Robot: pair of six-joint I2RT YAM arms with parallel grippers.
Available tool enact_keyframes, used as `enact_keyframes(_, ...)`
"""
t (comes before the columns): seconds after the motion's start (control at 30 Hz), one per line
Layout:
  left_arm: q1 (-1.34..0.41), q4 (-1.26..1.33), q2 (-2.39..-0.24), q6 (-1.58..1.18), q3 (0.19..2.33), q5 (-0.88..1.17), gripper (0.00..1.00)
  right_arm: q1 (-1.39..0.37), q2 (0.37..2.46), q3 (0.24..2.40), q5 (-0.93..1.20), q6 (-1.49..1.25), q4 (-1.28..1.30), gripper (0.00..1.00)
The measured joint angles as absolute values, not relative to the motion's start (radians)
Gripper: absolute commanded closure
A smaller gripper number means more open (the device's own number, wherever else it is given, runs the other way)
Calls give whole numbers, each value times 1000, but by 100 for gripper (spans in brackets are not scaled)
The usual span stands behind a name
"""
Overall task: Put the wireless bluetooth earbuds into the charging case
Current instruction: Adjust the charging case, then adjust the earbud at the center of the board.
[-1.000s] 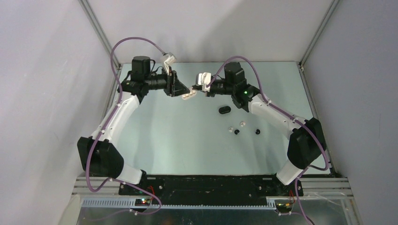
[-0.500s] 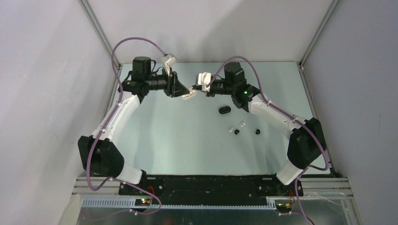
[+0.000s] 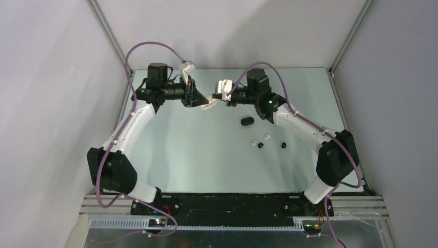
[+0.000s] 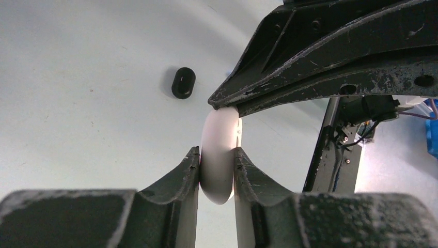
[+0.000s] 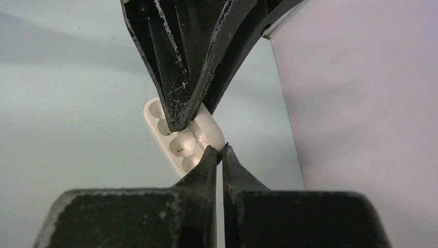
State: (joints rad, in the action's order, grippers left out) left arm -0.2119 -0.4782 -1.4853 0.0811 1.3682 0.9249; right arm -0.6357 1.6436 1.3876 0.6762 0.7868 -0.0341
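The white charging case (image 4: 219, 135) stands on edge, pinched between the fingers of my left gripper (image 4: 217, 152), above the table's far middle (image 3: 208, 105). In the right wrist view the case (image 5: 175, 140) is open, its empty sockets showing, with the left fingers (image 5: 178, 77) clamped across it. My right gripper (image 5: 222, 149) is shut, its tips touching the case's rounded lid edge (image 3: 217, 98). Two white earbuds (image 3: 254, 142) (image 3: 267, 136) and two black earbuds (image 3: 261, 145) (image 3: 284, 145) lie on the table to the right of centre.
A black pill-shaped case (image 3: 247, 121) lies shut on the table between the grippers and the earbuds; it shows in the left wrist view too (image 4: 183, 82). Grey walls with metal frame posts (image 3: 343, 41) close in the table.
The left jaws have closed in on the white case. The left wrist has barely moved. The right arm holds still.
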Motion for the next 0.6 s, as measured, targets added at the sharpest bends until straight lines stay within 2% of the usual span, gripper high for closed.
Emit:
enact_keyframes(0.1,-212,-479,-1485,84,1368,928,96,-636,1644,1388,676,788,-34,100)
enact_keyframes(0.17,-212,-479,-1485,88,1368,929,99,-637,1644,1388,674,788,-33,100)
enact_keyframes(0.37,-212,-482,-1485,97,1368,928,100,-640,1643,1388,664,786,-30,86)
enact_keyframes(0.5,-212,-482,-1485,107,1368,923,100,-639,1633,1388,653,767,-22,69)
enact_keyframes(0.6,-212,-482,-1485,114,1368,910,100,-626,1602,1390,661,736,10,62)
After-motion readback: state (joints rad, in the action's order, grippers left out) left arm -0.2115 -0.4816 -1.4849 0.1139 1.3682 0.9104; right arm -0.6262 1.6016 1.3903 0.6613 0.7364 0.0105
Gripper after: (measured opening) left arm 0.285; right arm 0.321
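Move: The white charging case is already held between the left fingers, its middle only about 1 cm to the right of the left hand point, level with it in depth and height. From the right hand point, its middle is some 2 cm back, 2 cm left and 1 cm lower. On the table about 26 cm below the hands, the black case is roughly 4 cm ahead and 13 cm right of the left hand; the nearest white earbud is about 5 cm back and 16 cm right of that hand. The opened charging case stays in the left hand's steady grip while the right fingers, at first still pinching the edge of its lid, spread to about a third open and let go. Only then does the right hand begin to back off, about 1.5 cm to the right and up, with a slight back drift, its wrist barely turning. ##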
